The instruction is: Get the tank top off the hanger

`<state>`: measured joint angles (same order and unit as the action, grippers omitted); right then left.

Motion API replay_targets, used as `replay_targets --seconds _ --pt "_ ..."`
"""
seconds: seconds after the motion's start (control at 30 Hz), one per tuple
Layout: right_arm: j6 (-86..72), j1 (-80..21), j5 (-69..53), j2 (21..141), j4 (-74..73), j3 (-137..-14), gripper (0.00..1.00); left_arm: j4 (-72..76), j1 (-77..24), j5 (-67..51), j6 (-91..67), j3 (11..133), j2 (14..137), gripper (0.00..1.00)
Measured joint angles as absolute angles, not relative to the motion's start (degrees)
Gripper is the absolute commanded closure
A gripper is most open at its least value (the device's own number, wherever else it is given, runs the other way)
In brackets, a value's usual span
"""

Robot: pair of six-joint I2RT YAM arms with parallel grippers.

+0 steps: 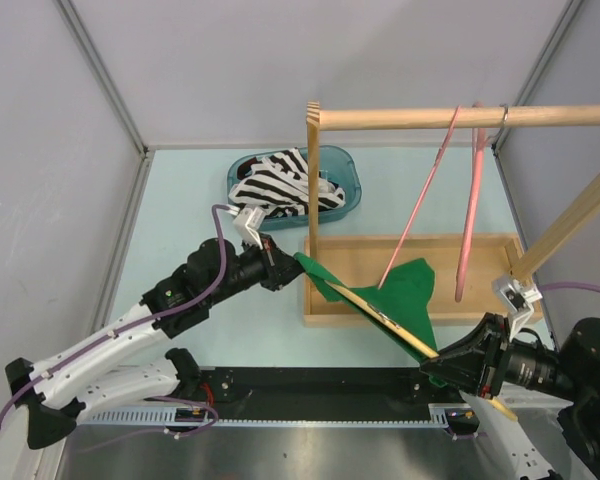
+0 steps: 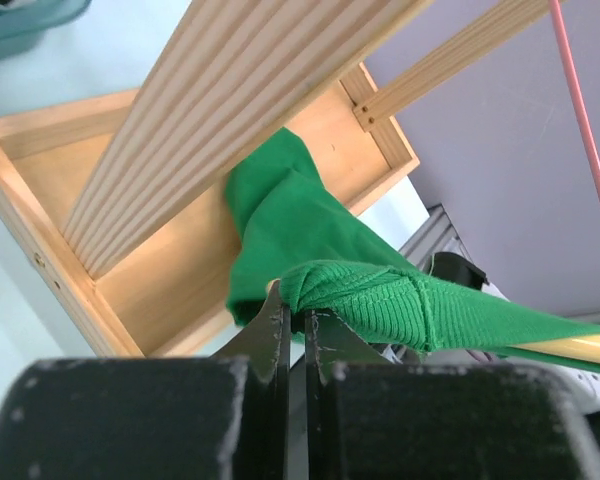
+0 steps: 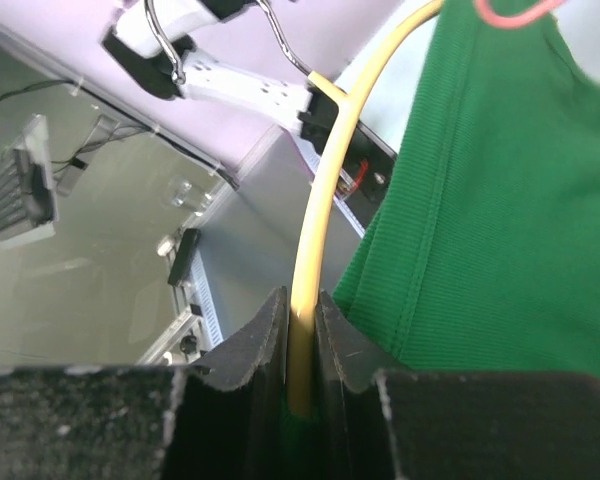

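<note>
The green tank top [image 1: 405,290] hangs on a yellow wooden hanger [image 1: 385,318] that runs slantwise between my two grippers, over the front of the rack's base. My left gripper [image 1: 296,264] is shut on a bunched fold of the tank top [image 2: 380,300] at the hanger's left end; in the left wrist view the left gripper [image 2: 298,315] pinches the cloth at its tips, and the hanger [image 2: 580,347] shows under the fabric. My right gripper [image 1: 432,362] is shut on the hanger's other arm. In the right wrist view the hanger [image 3: 325,180] passes between the right gripper [image 3: 300,318], with the tank top [image 3: 500,200] beside it.
A wooden rack stands at the right, with a top rail [image 1: 430,117], an upright post [image 1: 312,200] and a shallow base tray [image 1: 480,250]. Two pink hangers [image 1: 470,200] hang from the rail. A teal bin [image 1: 345,170] holds a zebra-striped cloth [image 1: 280,185] behind my left arm.
</note>
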<state>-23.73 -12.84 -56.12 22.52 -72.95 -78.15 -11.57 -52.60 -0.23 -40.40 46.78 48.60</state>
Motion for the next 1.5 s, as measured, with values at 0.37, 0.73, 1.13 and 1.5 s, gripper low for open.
replay_targets --seconds 0.37,0.73,1.13,1.5 --pt "-35.9 -13.7 -57.7 19.9 -61.5 -78.2 1.00 -11.4 -50.4 -7.7 -40.6 46.2 50.4 1.00" --pt "-40.9 -14.5 -59.1 20.0 -50.4 -77.8 1.00 -11.3 -49.6 -10.2 -41.1 45.0 51.3 1.00" --pt "-36.5 -13.2 -59.0 27.4 -51.2 -78.7 1.00 -12.3 -48.4 -13.8 -35.6 44.0 47.5 0.48" --pt "-29.8 -13.1 -60.7 27.9 -56.8 -78.9 1.00 -20.5 -48.1 -16.2 -22.9 46.7 35.1 0.26"
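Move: The green tank top's strap is already pinched in the left fingers. The yellow hanger's left end, still covered, lies about 5 cm to that hand's right and 3 cm back, level with it. The tank top's body hangs some 22 cm right, 7 cm back and 8 cm lower; the rack's left post stands about 10 cm ahead and 4 cm right. From the right hand, gripping the hanger, that end lies roughly 18 cm ahead, 24 cm left and slightly lower. The green strap is held back by the shut left fingers, easing down some 3 cm and slightly back, while the right hand keeps its grip on the yellow hanger, draws briefly back, lifts it over 6 cm with its fingers tilting up, then pushes forward about 4 cm and settles slightly lower. The left fingers then open, let go of the strap and withdraw back, left and up. ##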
